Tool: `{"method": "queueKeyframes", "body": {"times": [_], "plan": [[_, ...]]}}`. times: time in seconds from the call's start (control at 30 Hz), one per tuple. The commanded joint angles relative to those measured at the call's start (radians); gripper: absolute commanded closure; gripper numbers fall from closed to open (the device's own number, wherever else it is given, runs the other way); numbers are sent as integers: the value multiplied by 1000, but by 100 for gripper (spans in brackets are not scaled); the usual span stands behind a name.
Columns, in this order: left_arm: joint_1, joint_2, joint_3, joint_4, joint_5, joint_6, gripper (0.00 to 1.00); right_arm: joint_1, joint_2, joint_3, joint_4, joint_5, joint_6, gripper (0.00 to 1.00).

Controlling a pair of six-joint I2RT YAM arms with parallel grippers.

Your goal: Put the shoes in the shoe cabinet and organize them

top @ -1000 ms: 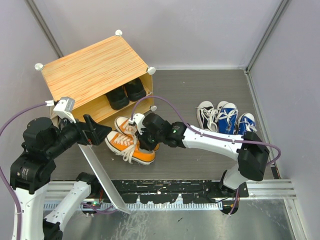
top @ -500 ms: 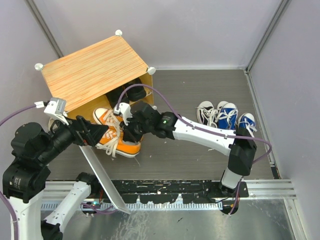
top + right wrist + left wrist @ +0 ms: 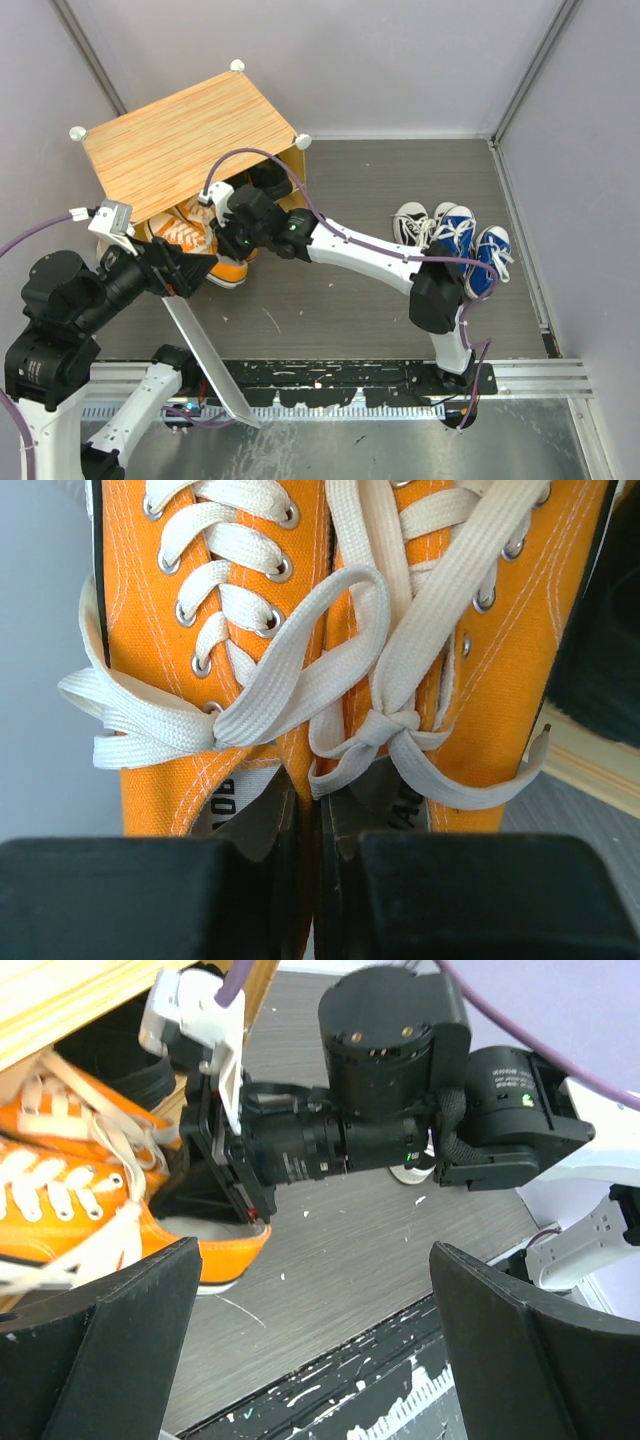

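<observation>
My right gripper (image 3: 224, 243) is shut on the pair of orange shoes (image 3: 185, 230). One finger sits in each shoe (image 3: 215, 630), pinching their adjoining inner walls together (image 3: 315, 810). The toes are under the wood-grain top of the shoe cabinet (image 3: 180, 140), at its lower opening; the heels (image 3: 215, 1255) still stick out onto the floor. Black shoes (image 3: 268, 178) stand inside the cabinet, beside the orange pair (image 3: 110, 1060). My left gripper (image 3: 195, 268) hovers open just in front of the orange heels, nothing between its fingers (image 3: 315, 1250).
The cabinet's white door (image 3: 205, 360) hangs open toward the near edge, beside my left arm. A black-and-white shoe (image 3: 410, 228) and blue shoes (image 3: 458, 235) stand on the floor at the right. Grey walls close in left, back and right.
My right arm has carried the orange pair left and back, from the open floor to the cabinet's lower opening. The left gripper has drawn slightly left.
</observation>
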Motion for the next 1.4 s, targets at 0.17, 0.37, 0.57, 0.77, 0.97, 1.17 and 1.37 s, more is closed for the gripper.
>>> {"method": "queueKeyframes", "body": {"times": [0.17,0.37,0.57,0.77,0.97,1.17,1.37], "plan": [[-6,-32,-51,30,-27,-10,2,-1,35,275,230,97,77,99],[-8,-50,-41,-5,-68,-4,2,-10,136,388,231,95,118,99],[-9,-49,-34,-9,-77,-2,2,-13,189,424,283,122,141,99],[-12,-48,-35,-12,-76,1,2,-22,220,430,308,142,165,94],[-12,-50,-45,-15,-82,5,2,-22,195,398,306,140,177,56],[-12,-44,-37,-13,-95,9,2,-22,129,301,365,79,165,25],[-12,-37,-31,-19,-115,19,2,-21,41,202,408,25,156,23]]}}
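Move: The right hand still pinches the orange shoes together at their heels; the free shelf space they are bound for lies about 14 cm ahead, 12 cm to its left and 4 cm below. From the same hand the black shoes sit some 19 cm ahead, 7 cm to the right and 3 cm lower, and the middle of the cabinet's top board roughly 23 cm ahead, 4 cm left and 12 cm up. From the left hand that space lies around 18 cm ahead, 8 cm left and 14 cm below. Keeping its pinch, the right hand carries the orange shoes about 6 cm forward and as far left, in under the cabinet's top board beside the black shoes, first rising some 4 cm and then sinking the same amount to set them on the shelf. It then spreads its fingers wide and lets go of the heels while lifting about 3 cm, the fingertips tipping up some 15 degrees with a slight clockwise turn and a last short draw back, as the open left hand nearby stays about 2 cm lower than it began. ##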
